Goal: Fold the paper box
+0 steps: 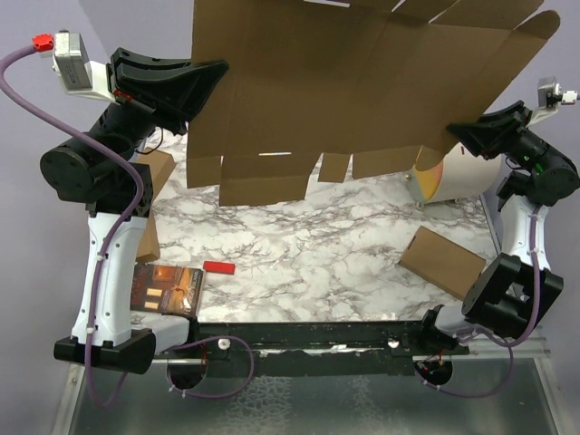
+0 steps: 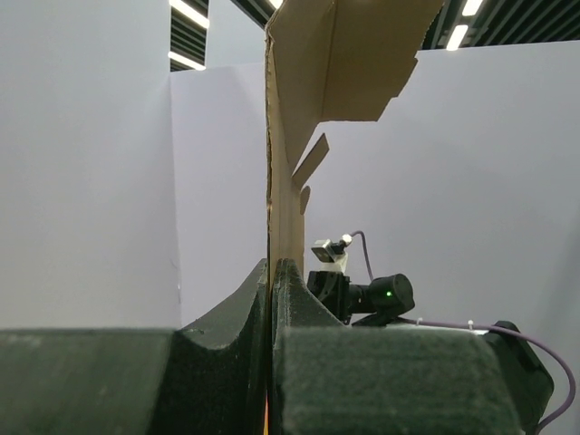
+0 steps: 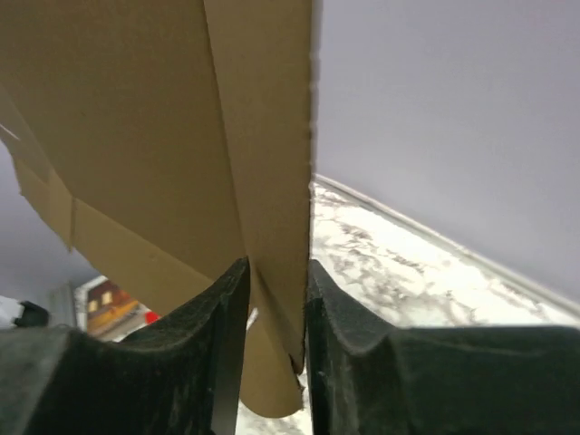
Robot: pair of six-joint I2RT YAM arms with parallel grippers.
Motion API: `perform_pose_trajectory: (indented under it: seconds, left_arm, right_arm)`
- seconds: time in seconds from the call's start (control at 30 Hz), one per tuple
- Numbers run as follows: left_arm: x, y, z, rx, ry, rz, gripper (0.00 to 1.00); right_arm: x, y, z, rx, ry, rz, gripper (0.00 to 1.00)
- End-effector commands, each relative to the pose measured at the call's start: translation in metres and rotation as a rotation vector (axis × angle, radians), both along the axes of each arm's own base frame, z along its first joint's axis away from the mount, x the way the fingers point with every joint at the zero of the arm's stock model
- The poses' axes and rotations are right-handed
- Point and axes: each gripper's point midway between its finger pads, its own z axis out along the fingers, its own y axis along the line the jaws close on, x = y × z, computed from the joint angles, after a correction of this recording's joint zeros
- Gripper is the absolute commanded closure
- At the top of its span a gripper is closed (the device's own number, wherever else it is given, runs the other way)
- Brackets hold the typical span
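Observation:
The paper box [image 1: 344,91] is a big flat sheet of brown corrugated cardboard held upright in the air above the marble table [image 1: 308,245], with its flaps and tabs hanging down. My left gripper [image 1: 217,77] is shut on its left edge. In the left wrist view the sheet [image 2: 290,136] rises edge-on from between the pressed fingers of that gripper [image 2: 272,267]. My right gripper [image 1: 458,131] is at the sheet's right edge. In the right wrist view a flap [image 3: 163,136] slants between the jaws of that gripper [image 3: 276,267], which stand partly closed with a gap beside the cardboard.
A small brown cardboard box [image 1: 444,263] lies at the right front, and another [image 1: 159,172] sits behind the left arm. A cream cylinder with an orange end [image 1: 435,177] stands under the sheet's right side. A red piece [image 1: 218,267] and a dark printed pack [image 1: 168,290] lie at the front left.

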Motion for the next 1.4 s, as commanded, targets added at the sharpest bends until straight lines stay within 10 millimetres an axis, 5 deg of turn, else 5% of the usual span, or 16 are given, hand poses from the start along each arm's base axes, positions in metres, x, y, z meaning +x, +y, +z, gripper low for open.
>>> perform_pose_trajectory:
  seconds: [0.0,0.17,0.37,0.53,0.7,0.9,1.23,1.37]
  left_arm:
    - [-0.009,0.005,0.005,-0.011,-0.043,0.036,1.0]
    - [0.015,0.008,-0.008,0.002,-0.005,0.127,1.0]
    - [0.052,0.024,-0.042,0.041,0.081,0.338,1.0]
    - [0.075,0.043,-0.086,0.071,0.183,0.508,0.68]
    - [0.088,0.06,-0.138,0.135,0.317,0.636,0.49]
    - [0.064,0.071,-0.172,0.19,0.371,0.691,0.35]
    - [0.042,0.076,-0.208,0.307,0.465,0.713,0.33]
    - [0.037,0.063,-0.214,0.345,0.427,0.641,0.31]
  right_arm:
    - [-0.015,0.007,0.006,-0.058,-0.047,0.03,0.78]
    - [-0.021,0.01,0.0,-0.087,-0.056,0.029,0.99]
    - [-0.019,0.008,0.002,-0.143,-0.054,-0.007,0.99]
    - [-0.013,0.002,0.008,-0.211,-0.056,-0.066,0.99]
    - [-0.015,0.002,0.006,-0.258,-0.051,-0.053,0.99]
    - [-0.016,0.003,-0.007,-0.301,-0.037,0.011,0.99]
    - [-0.002,0.0,-0.018,-0.398,-0.014,-0.06,0.99]
    - [0.002,0.008,-0.026,-0.436,-0.01,-0.043,0.99]
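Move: The paper box's blank hangs open between the hands. The right hand has the right edge between its part-open fingers, the blank's middle some 22 cm left, 5 cm back and 14 cm higher. The white drum is roughly 18 cm ahead, 18 cm right and 36 cm below; the flat brown box 9 cm back, 10 cm right and 43 cm down. From the left hand, still gripping, that middle is about 20 cm right, 8 cm ahead and 10 cm lower. Closing fully, the right fingers pinch the blank's right edge and keep it, the hand staying nearly in place while it rolls some 20 degrees, left side down. The left hand, shut at first, eases forward, then opens wide, lets go and drops about 20 cm, drawing off leftward and finally slightly back, while turning counter-clockwise and tipping down. ##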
